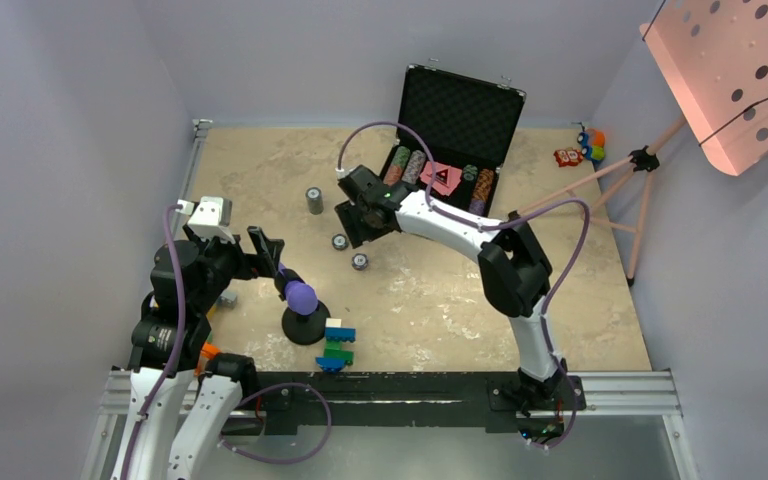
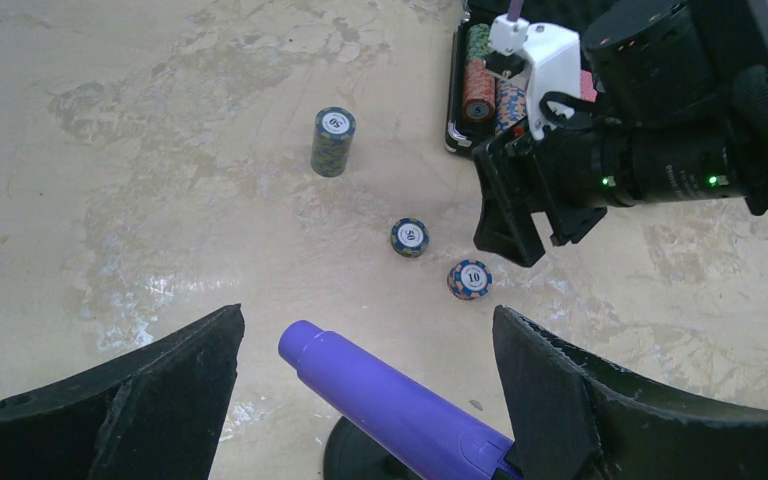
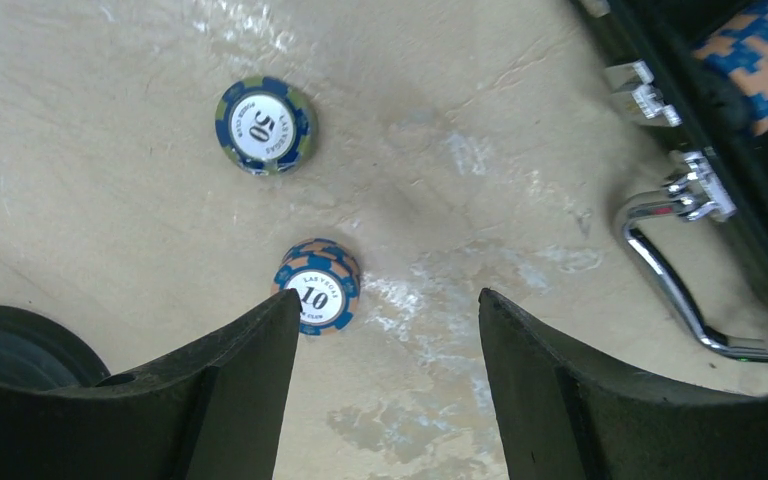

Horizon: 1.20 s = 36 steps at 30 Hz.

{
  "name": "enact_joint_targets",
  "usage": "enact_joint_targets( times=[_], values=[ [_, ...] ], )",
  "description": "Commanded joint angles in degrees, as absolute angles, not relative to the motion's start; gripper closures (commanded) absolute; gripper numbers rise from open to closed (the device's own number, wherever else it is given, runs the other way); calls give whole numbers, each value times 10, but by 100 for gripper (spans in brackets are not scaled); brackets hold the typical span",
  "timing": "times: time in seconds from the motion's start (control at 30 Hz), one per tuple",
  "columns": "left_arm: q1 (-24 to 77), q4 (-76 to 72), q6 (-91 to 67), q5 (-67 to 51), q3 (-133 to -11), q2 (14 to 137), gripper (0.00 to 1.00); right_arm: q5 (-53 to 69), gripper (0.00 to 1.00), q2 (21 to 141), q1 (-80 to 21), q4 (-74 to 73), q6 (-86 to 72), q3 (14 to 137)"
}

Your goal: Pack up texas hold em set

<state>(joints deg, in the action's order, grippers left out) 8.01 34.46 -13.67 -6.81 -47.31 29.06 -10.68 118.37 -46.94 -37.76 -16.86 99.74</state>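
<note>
The black case (image 1: 460, 110) stands open at the back, its tray holding rows of striped chips (image 1: 407, 165) and pink cards (image 1: 440, 177). Three chip stacks sit loose on the table: a tall one (image 1: 314, 200), a "50" stack (image 3: 264, 126) and a "10" stack (image 3: 318, 285). My right gripper (image 3: 388, 295) hangs open just above the table. Nothing lies between its fingers, and the "10" stack sits just off its left fingertip. The case handle (image 3: 670, 280) is to its right. My left gripper (image 2: 368, 315) is wide open, with the purple-tipped object (image 2: 400, 400) lying between its fingers, untouched.
The purple-tipped object's black round base (image 1: 305, 325) and a toy-brick figure (image 1: 338, 345) stand near the front. A pink perforated panel (image 1: 730, 70) on a tripod (image 1: 640, 200) stands over the right edge. Small colourful toys (image 1: 585, 145) lie at the back right.
</note>
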Motion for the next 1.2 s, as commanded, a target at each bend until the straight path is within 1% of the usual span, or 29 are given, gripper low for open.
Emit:
enact_joint_targets(
  times=[0.0,0.93,1.17],
  values=[
    [83,332,-126,-72,-472,287,3,-99,31,1194,-484,-382,-183,1004],
    [83,331,-127,-74,-472,287,2,-94,30,1245,-510,-381,-197,1012],
    [83,330,-127,-74,-471,287,2,-96,32,1258,-515,-382,-199,1015]
  ],
)
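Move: The short stack of 10 chips stands about 4 cm back, 3 cm to the left and 8 cm below the right hand. The stack of 50s is roughly 1 cm ahead and 8 cm left of that hand, the tall chip stack about 9 cm ahead and 14 cm left, and the open case 13 cm ahead and 16 cm right. From the left hand, the 10s are some 10 cm ahead, 16 cm right and 26 cm below. The stack of 10s is approached from above by the empty right hand, which sinks about 5.5 cm while drawing back some 3.5 cm and a little to the left. It nearly pauses partway, then lowers again and settles over the stack; the fingers tilt slightly more downward and stay open, not yet touching the chips. ##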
